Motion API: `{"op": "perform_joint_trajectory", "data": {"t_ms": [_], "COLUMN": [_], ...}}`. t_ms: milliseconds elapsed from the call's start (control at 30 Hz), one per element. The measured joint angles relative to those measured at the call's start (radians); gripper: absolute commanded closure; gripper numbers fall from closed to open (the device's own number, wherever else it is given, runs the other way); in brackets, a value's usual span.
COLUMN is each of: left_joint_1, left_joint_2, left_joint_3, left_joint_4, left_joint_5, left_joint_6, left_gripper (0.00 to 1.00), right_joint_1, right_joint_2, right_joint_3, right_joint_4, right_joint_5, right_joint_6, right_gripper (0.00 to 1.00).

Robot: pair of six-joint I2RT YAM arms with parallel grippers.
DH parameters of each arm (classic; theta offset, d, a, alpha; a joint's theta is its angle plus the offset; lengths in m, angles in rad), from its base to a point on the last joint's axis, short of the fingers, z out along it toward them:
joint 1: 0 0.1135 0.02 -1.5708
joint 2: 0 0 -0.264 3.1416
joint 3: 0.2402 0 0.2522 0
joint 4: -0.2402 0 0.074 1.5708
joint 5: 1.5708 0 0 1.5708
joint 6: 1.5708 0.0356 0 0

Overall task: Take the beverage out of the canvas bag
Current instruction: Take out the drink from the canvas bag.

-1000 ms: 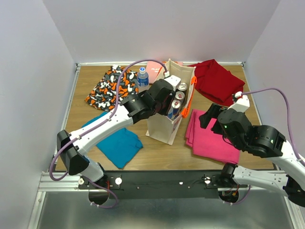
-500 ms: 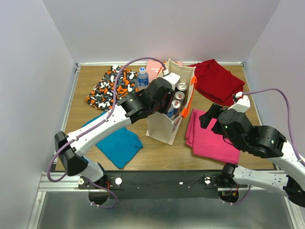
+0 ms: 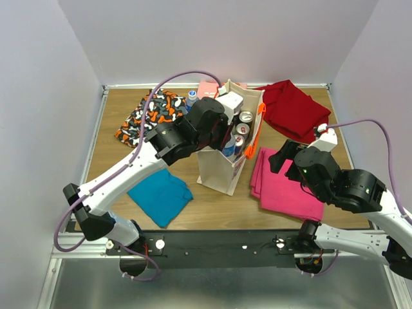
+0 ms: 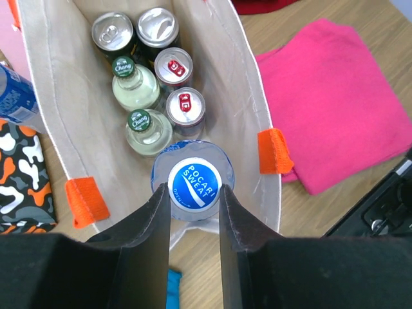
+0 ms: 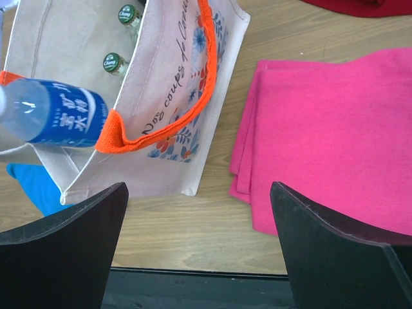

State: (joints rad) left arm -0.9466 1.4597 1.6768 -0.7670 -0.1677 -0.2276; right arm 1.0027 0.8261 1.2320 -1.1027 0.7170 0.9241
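The canvas bag stands upright mid-table, beige with orange handles and a floral print. My left gripper is above its near end, shut on the blue cap of the beverage, a clear Pocari Sweat bottle with a blue label. The bottle hangs raised at the bag's mouth. Several cans and two green glass bottles stay inside the bag. My right gripper is open and holds nothing, hovering right of the bag, by the pink cloth.
A pink folded cloth lies right of the bag, a red cloth at the back right. A teal cloth and a patterned cloth lie to the left. A blue-labelled bottle stands on the table beside the bag.
My left arm has risen, lifting the held bottle up out of the row of drinks towards the bag's mouth. The right arm has not moved.
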Motion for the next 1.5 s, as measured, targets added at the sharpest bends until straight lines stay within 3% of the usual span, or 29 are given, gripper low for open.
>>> {"op": "perform_joint_trajectory", "data": {"t_ms": [267, 1167, 1500], "left_joint_1": [0.000, 0.000, 0.000], "left_joint_2": [-0.016, -0.035, -0.034], "left_joint_3": [0.074, 0.121, 0.224], "left_joint_4": [-0.046, -0.099, -0.119], "left_joint_5": [0.004, 0.004, 0.004], "left_joint_6": [0.018, 0.025, 0.026], "left_gripper": [1.00, 1.00, 1.00], "right_joint_1": [0.000, 0.000, 0.000], "right_joint_2": [0.000, -0.006, -0.008], "right_joint_3": [-0.009, -0.032, -0.033], "right_joint_4": [0.002, 0.002, 0.002], "right_joint_5": [-0.002, -0.018, -0.022], "right_joint_6": [0.000, 0.019, 0.019], "right_gripper": [0.00, 0.00, 0.00]}}
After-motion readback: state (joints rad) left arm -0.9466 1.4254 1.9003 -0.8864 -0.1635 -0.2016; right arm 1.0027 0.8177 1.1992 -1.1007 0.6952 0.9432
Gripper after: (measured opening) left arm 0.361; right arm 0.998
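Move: The left hand already holds a drink by its cap end above the bag's near part, the bottle's middle some 10 cm straight below the hand. The bottle already taken out stands about 16 cm ahead and 13 cm left, 20 cm lower. In the bag, the nearer red-topped can is some 9 cm ahead, 5 cm right and 25 cm down; the nearer green-capped bottle is about 8 cm ahead, 1 cm left and 22 cm down. From the idle right hand the held drink lies some 16 cm left, 7 cm ahead and 8 cm lower. Upward, in two pulls with a near-standstill between them, the left hand raises the held drink about 8 cm through the bag's mouth, easing only some 2 cm left on the way. The fingers keep their hold at the cap end while the wrist tilts slightly, by 5 to 10 degrees. ##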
